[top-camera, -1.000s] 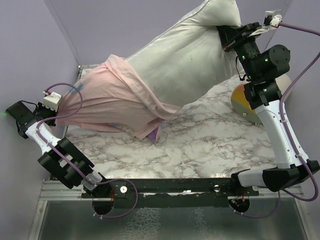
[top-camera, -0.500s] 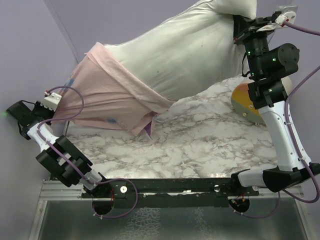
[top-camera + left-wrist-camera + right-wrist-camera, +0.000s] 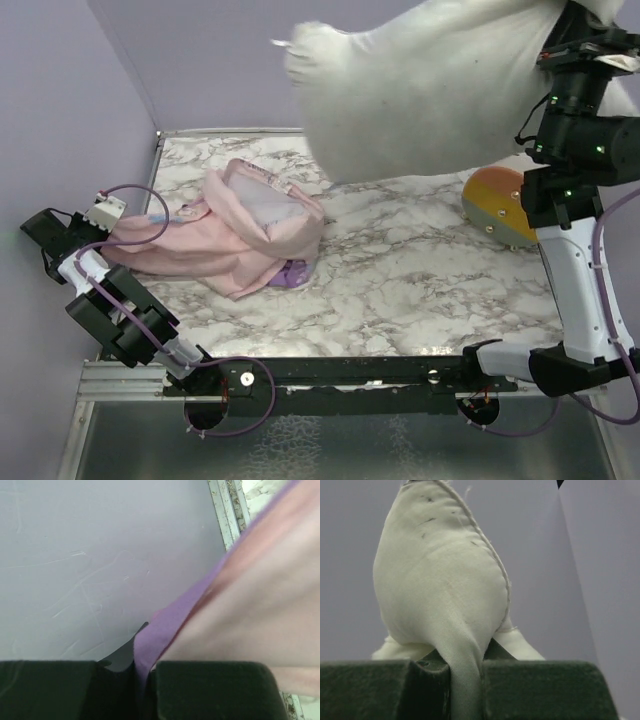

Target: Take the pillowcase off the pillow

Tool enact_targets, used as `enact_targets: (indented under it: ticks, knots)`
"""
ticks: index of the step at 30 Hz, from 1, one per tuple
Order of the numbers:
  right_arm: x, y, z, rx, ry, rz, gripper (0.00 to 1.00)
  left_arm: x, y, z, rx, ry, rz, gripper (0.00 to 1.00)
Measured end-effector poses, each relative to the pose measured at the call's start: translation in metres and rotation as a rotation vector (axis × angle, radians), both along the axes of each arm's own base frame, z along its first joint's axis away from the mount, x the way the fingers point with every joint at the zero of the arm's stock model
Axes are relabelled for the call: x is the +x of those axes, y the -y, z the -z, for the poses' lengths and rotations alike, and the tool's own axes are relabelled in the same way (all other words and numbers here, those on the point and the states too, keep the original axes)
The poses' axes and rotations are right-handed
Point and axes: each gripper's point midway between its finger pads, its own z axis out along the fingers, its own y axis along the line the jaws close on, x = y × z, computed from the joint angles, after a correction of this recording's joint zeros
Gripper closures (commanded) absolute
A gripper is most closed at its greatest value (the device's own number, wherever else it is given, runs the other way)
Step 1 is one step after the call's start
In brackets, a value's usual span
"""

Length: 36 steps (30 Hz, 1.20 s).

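Observation:
The white pillow (image 3: 420, 90) hangs free in the air at the top right, bare of any cover. My right gripper (image 3: 572, 38) is shut on its corner, and the pinched white cloth (image 3: 465, 680) shows between the jaws. The pillowcase (image 3: 235, 235) lies crumpled on the marble table at the left, pale pink side out, with a purple patch at its front edge. My left gripper (image 3: 92, 232) is shut on the pillowcase's left edge, low by the left wall. A purple hem (image 3: 150, 640) runs into its closed jaws.
A cream-and-orange cylinder (image 3: 497, 205) lies on the table at the right, beside the right arm. Lavender walls close in the left and back. The table's metal rail (image 3: 330, 372) runs along the near edge.
The pillow has been pulled up and to the right, clear out of the pillowcase. The pillowcase has dropped and collapsed onto the table. The left gripper has stayed near the left wall.

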Motion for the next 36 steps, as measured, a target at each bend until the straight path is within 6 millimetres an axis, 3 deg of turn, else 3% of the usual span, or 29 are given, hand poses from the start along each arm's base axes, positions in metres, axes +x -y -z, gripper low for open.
enact_targets:
  ticks: [2,5,8,11,13,16,20,23,26,28,29,31,33,34,36]
  knots:
    - [-0.022,0.008,-0.016,0.023,0.055,0.009,0.99,0.0,0.001,0.0,-0.002,0.0,0.001,1.0]
    - [-0.038,0.012,-0.025,0.035,0.088,0.007,0.99,0.001,0.004,0.0,-0.017,-0.005,0.001,1.0]
    - [-0.036,0.014,-0.024,0.051,0.085,-0.006,0.99,0.006,0.019,-0.003,-0.066,-0.022,-0.005,1.0]
    - [-0.027,0.002,-0.02,0.055,0.073,-0.082,0.99,0.028,0.052,-0.018,-0.117,-0.019,0.022,1.0]
    - [-0.02,-0.009,-0.014,0.046,0.046,-0.147,0.99,0.05,0.091,-0.037,-0.143,0.003,0.088,1.0]
    - [-0.011,-0.024,-0.005,0.036,0.003,-0.229,0.99,0.084,0.173,-0.072,-0.196,0.047,0.235,1.0]
    - [0.0,-0.047,0.009,0.026,-0.059,-0.353,0.99,0.109,0.269,-0.129,-0.272,0.111,0.402,1.0]
    - [0.012,-0.066,0.019,0.035,-0.109,-0.459,0.99,0.118,0.306,-0.186,-0.328,0.188,0.449,1.0]
    - [0.022,-0.081,0.024,0.059,-0.148,-0.543,0.99,0.127,0.316,-0.236,-0.363,0.278,0.44,1.0]
    - [0.026,-0.087,0.03,0.08,-0.181,-0.574,0.99,0.129,0.318,-0.252,-0.371,0.311,0.429,0.97]
    - [0.027,-0.088,0.033,0.089,-0.196,-0.578,0.99,0.129,0.318,-0.253,-0.371,0.315,0.421,0.86]
    - [0.029,-0.086,0.04,0.103,-0.218,-0.57,0.99,0.13,0.316,-0.245,-0.369,0.298,0.4,0.53]
    - [0.031,-0.082,0.056,0.119,-0.251,-0.547,0.99,0.13,0.313,-0.225,-0.357,0.26,0.378,0.3]
    - [0.031,-0.079,0.071,0.131,-0.274,-0.53,0.99,0.128,0.31,-0.207,-0.347,0.222,0.366,0.08]
    - [0.036,-0.075,0.105,0.146,-0.339,-0.502,0.99,0.124,0.305,-0.175,-0.333,0.15,0.339,0.01]
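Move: The left hand grips the closed end of the pillowcase out past the table's left edge. The middle of the pillowcase lies about 30 cm to its right, 5 cm farther out and 11 cm lower; its open end is some 43 cm right, 8 cm farther out. From the right hand that open end is roughly 52 cm left, 5 cm ahead and 62 cm down; the pillow it holds, already free, swings with its middle about 22 cm left, 3 cm ahead and 12 cm lower. Keeping its grip at first, the left hand sweeps some 30 cm to the right and, well behind that, forward, rising about 25 cm over the pillowcase and turning clockwise, then opens and lets go of the cloth while sinking some 8 cm. The right hand keeps the pillow's corner pinched: after a short pull back and up it swings left and forward and turns counter-clockwise, then drops, its fingers tipping down, to bring the pillow towards the table. ##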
